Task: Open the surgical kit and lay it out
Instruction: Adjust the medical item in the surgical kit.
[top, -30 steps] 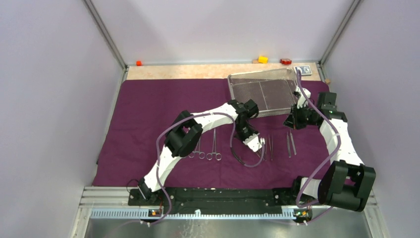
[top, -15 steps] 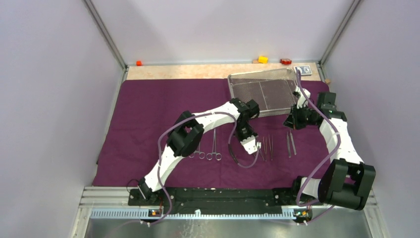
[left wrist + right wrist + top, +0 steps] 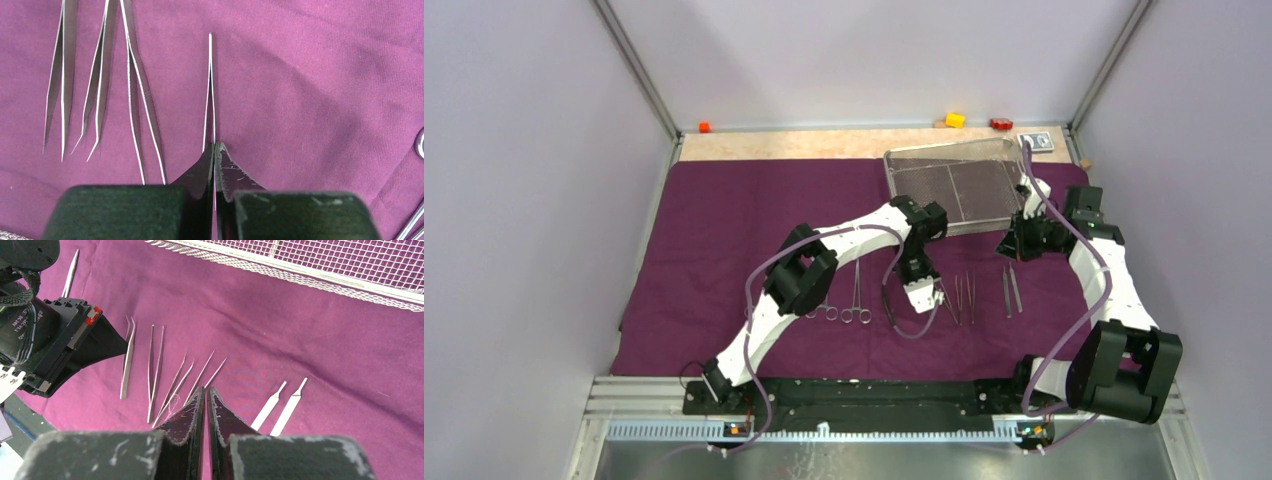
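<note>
The dark purple cloth wrap (image 3: 724,220) lies spread flat, with the wire-mesh tray (image 3: 954,185) on its far right part. Two ring-handled clamps (image 3: 856,292) lie in the middle. My left gripper (image 3: 934,297) is low over the cloth, shut on a slim pair of tweezers (image 3: 210,90) that points straight ahead from the fingertips (image 3: 222,160). Three more tweezers (image 3: 100,80) lie in a row to their right. My right gripper (image 3: 1009,248) hangs shut with nothing in it just in front of the tray (image 3: 320,270), above two flat steel handles (image 3: 280,405).
A yellow block (image 3: 954,120), a red block (image 3: 1001,124) and an orange block (image 3: 705,127) sit along the back wall. A small blue-white card packet (image 3: 1036,141) lies at the back right corner. Walls close in left and right.
My left gripper has shifted a little to the left over the cloth, still shut on the tweezers. The right arm has not moved.
</note>
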### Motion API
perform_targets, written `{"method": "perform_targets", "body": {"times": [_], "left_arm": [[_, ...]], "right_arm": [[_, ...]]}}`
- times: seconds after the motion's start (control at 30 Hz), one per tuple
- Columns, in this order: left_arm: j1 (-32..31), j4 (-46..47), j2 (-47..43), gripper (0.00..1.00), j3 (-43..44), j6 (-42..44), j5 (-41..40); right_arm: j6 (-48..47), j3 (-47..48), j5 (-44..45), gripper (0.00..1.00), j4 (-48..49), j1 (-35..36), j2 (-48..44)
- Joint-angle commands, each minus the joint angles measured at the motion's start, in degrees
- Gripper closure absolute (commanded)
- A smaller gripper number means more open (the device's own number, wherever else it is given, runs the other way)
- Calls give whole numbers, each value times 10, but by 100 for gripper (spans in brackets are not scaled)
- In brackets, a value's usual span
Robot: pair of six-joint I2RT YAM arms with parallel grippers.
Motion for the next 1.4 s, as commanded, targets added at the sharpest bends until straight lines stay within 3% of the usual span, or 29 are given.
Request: {"method": "perform_targets", "body": {"times": [0.0,0.13,0.6,1.37], "left_arm": [[-1,-38,12,100,19,29,-1],[-1,-36,16,99,19,32,2],[-2,-18,17,75,19,32,8],[-8,16,-35,69,-23,-12,-6]], "right_arm": [[-11,9,-9,96,2,-5,1],[-11,8,-9,96,2,-5,1],[-13,9,-11,96,1,-5,5],[-23,8,-25,96,-7,-5,2]]}}
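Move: The tweezers pinched in the left hand's shut fingers run along the cloth with their middle about 2 cm back from the hand and 1 cm below. To that hand's right lie three more: slanted tweezers some 3 cm right and 3 cm back, bent-tip tweezers about 6 cm right and 3 cm back, end tweezers about 8 cm right and 2 cm back. From the idle right hand, the held tweezers lie roughly 13 cm left, 9 cm back and 11 cm below. The held tweezers are let go down at the cloth: the left fingers, shut on them until now, part to about a third of their full opening. The hand all but stays in place, low over the cloth and still pointing down, easing only about half a centimetre to the right, towards the slanted tweezers, as it opens. ##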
